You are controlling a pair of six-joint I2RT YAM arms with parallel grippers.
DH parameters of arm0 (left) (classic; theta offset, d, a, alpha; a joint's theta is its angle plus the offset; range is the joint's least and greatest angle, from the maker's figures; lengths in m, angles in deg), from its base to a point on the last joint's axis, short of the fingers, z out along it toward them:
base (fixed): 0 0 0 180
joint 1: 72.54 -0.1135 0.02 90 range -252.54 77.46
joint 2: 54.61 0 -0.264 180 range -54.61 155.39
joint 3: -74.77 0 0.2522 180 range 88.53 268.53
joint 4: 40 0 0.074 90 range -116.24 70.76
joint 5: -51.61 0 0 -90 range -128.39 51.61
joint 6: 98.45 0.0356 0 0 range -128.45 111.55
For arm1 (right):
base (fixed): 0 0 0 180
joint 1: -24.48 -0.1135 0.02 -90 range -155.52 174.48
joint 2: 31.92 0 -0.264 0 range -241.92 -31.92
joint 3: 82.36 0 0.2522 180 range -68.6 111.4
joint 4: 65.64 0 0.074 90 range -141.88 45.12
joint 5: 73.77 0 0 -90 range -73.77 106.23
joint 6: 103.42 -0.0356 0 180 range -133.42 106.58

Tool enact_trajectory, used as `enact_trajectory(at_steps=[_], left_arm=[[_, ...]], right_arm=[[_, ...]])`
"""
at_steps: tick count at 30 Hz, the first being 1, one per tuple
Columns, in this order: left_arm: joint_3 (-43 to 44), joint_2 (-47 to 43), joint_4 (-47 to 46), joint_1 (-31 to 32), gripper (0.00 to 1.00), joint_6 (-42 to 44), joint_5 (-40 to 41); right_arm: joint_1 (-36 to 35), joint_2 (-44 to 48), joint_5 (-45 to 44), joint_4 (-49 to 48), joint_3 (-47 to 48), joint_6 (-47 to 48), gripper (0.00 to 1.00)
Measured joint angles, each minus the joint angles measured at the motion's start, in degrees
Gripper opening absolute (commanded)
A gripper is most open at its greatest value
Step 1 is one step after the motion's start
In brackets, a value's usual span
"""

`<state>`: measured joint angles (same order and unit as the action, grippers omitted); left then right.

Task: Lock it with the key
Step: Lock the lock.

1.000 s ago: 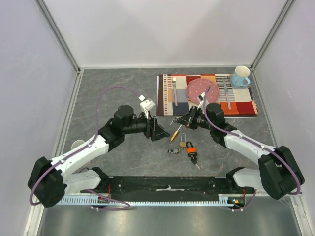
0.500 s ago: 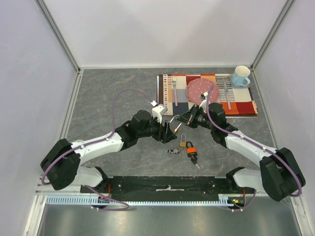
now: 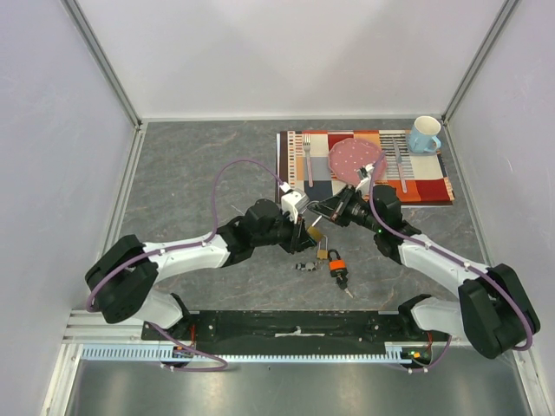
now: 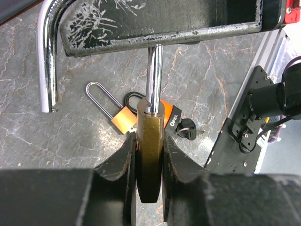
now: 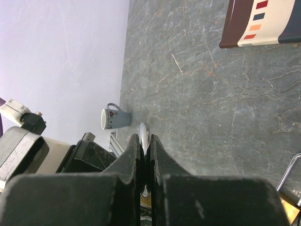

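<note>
A large brass padlock (image 4: pixel 149 160) hangs just above the table. My left gripper (image 4: pixel 149 141) is shut on its body, seen edge-on between the two fingers. Its steel shackle (image 4: pixel 154 70) rises to my right gripper (image 5: pixel 144 139), which is shut on the shackle's bend. The shackle's other leg hangs free, out of the body. In the top view both grippers meet at the padlock (image 3: pixel 315 232) in the middle of the table. A black-headed key (image 4: pixel 187 130) lies on the table beside an orange padlock (image 4: pixel 167 113).
A small brass padlock (image 3: pixel 322 253) with a long shackle, the orange padlock (image 3: pixel 336 262) and a key bunch (image 3: pixel 303 266) lie just below the grippers. A striped placemat (image 3: pixel 434 186) with plate, cutlery and blue mug is at back right. A mug (image 3: pixel 136 255) stands at the left edge.
My left arm has swung right to the padlock that the right gripper holds up, and its jaws have closed on the padlock's body. The right arm has stayed nearly still.
</note>
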<state>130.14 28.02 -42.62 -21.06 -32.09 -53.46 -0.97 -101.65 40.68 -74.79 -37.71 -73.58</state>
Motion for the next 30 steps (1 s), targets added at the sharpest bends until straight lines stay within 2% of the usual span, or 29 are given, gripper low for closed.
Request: enact_trajectory(at_steps=[3,4,5,7,8,11,13,18,24,30], left_arm=[[-0.02,-0.02,0.02,0.24,0.02,0.13,0.09],[-0.02,-0.02,0.07,0.26,0.02,0.13,0.09],[-0.02,-0.09,0.28,0.28,0.02,0.13,0.07],[-0.04,-0.28,0.61,0.31,0.02,0.11,0.07],[-0.02,-0.42,0.92,0.28,0.02,0.07,0.28],[0.04,-1.01,3.82,-0.37,0.02,0.04,1.4],[0.22,-1.7,7.61,-1.25,0.02,0.13,1.75],[0.68,-5.44,16.83,-3.13,0.02,0.96,2.82],[0.94,-13.07,25.38,-3.69,0.02,3.65,1.2],[3.43,-18.47,31.19,-3.78,0.02,5.88,-7.13]], right_arm=[[0.13,0.07,0.04,-1.33,-0.83,-0.94,0.06],[0.13,0.07,0.07,-1.77,-1.14,-1.16,0.12],[0.13,0.07,0.07,-2.23,-1.4,-1.33,0.25],[0.11,0.07,0.07,-2.75,-1.7,-1.64,0.38],[0.11,0.09,0.13,-3.15,-1.73,-1.75,0.5],[0.07,0.85,0.24,-2.84,-1.68,-0.17,0.69],[0.15,1.81,0.15,-0.2,-0.87,2.99,0.75],[0.94,3.72,-1.62,10.64,5.7,13.42,0.97],[2.12,5.95,-1.05,16.2,11.04,25.75,0.98],[2.16,5.55,9.64,15.06,11.39,31.61,0.98]])
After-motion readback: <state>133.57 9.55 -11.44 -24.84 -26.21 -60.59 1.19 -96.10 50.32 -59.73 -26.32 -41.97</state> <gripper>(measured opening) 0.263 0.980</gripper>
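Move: The left hand already grips the big padlock's brass body; its shackle bow, held by the right fingers, is about 5 cm ahead, 3 right and 4 above. The body lies some 5 cm back, 3 left and 4 below the right hand. About 11 cm below the left hand, the small padlock lies level and 4 cm right, the orange lock 3 cm back and 8 right, the grey key knob 4 cm back, straight below. Right fingers open and release the shackle, rising about 5 cm; the left hand carries the padlock left and back. ##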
